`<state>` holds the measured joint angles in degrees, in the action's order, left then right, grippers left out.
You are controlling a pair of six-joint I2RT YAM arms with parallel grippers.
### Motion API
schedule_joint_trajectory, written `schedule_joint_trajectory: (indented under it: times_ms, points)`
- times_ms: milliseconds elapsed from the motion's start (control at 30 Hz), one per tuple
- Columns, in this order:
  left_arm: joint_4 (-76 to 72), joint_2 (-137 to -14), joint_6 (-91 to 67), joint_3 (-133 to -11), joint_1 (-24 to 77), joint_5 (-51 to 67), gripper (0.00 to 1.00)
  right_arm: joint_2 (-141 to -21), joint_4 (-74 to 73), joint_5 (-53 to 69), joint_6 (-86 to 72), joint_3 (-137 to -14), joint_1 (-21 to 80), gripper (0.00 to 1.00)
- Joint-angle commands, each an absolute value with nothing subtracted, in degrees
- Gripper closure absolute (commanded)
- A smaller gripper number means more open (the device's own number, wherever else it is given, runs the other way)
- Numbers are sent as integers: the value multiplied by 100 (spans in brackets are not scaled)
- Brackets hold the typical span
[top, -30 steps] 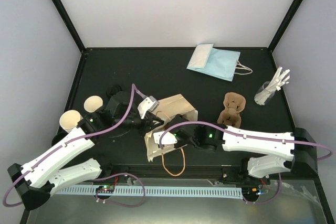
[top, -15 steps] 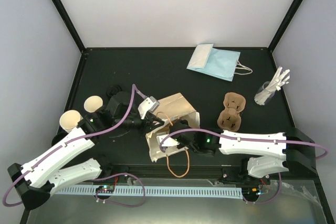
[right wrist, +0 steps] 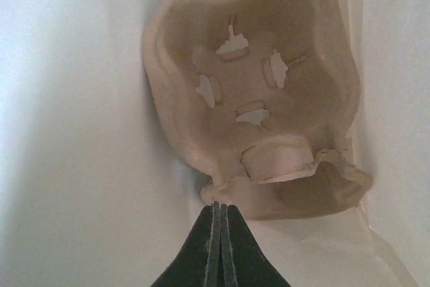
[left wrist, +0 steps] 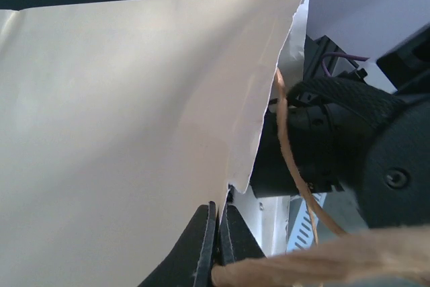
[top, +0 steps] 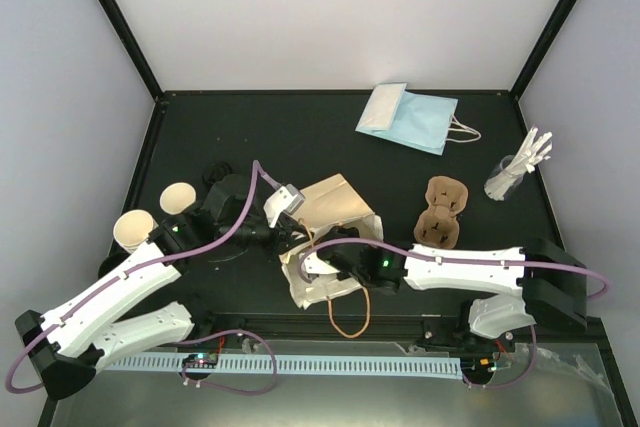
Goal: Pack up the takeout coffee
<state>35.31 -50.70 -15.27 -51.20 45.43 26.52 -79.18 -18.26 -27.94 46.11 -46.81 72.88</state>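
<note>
The tan paper bag (top: 338, 209) lies on its side at the table's middle, its mouth toward the near edge. My left gripper (left wrist: 216, 212) is shut on the bag's (left wrist: 127, 119) rim, pinching the paper. My right gripper (right wrist: 220, 206) reaches inside the bag and is shut on the lower rim of a brown pulp cup carrier (right wrist: 252, 85), which faces the camera between the bag's pale walls. In the top view the bag hides the right fingers. The takeout coffee is in view at left in the top view.
A second pulp carrier (top: 442, 209) lies right of the bag. Two lidless cream cups (top: 180, 197) (top: 133, 230) and black lids (top: 215, 175) sit at left. A blue bag (top: 408, 117) and a clear cup of white cutlery (top: 515, 169) are at the back right. The bag's twine handle (top: 350, 319) loops near the front edge.
My right arm has pushed leftward, deeper into the bag. The bag's near end has shifted and its twine handle has swung to the right. The left gripper keeps its hold.
</note>
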Motion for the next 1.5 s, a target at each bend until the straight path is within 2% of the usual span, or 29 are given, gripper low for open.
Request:
schedule_joint_trajectory:
  times_ms: [0,233,633,900,1067,1233,1333,1433,1467]
  points:
    - [3333,-5021,-1584,-5300,4579,3045,98,-7938,-1945,-2786,4382,-4852,7143,99]
    - [3331,-5042,-1599,-5306,4579,3126,98,-8040,-1840,-2892,4561,-4934,7143,99]
    - [3763,-5386,-1327,-5718,4714,3036,98,-7999,-1477,-3078,5728,-4743,7158,99]
    - [4012,-5304,-1207,-5879,4748,2931,98,-8143,-1481,-3146,5137,-4398,7186,99]
    - [4042,-5341,-1129,-5800,4746,2898,92,-8079,-1598,-3147,4914,-4325,7325,99]
    - [3866,-5325,-1230,-5805,4746,2946,66,-8192,-1652,-3166,4748,-4333,7433,99]
    - [3750,-5211,-1290,-5852,4749,2940,42,-8196,-1686,-3173,4694,-4350,7431,99]
    - [3649,-5018,-1375,-5908,4749,2809,8,-8173,-1696,-3181,4678,-4334,7439,99]
    - [3583,-4884,-1417,-5915,4751,2730,2,-8155,-1708,-3182,4668,-4340,7443,99]
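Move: The left fingers already pinch the paper bag's left rim. The cup tray inside the leaning bag lies about 9 cm ahead, 7 cm right and 16 cm below them. From the right hand's shut fingertips, inside the mouth, that tray's middle is roughly 6 cm ahead, 2 cm left and 3 cm below. The spare cup tray lies some 17 cm ahead of the right hand, 25 cm to its right and 10 cm below. The left fingers let go of the bag's rim, opening wide at the end after easing about 1 cm back and right and nearly 2 cm up. The right hand, fingers still shut at the cup tray's near edge inside the bag, noses about 1.5 cm forward, then draws back and sinks to finish some 2.5 cm lower, bearing on that edge. ##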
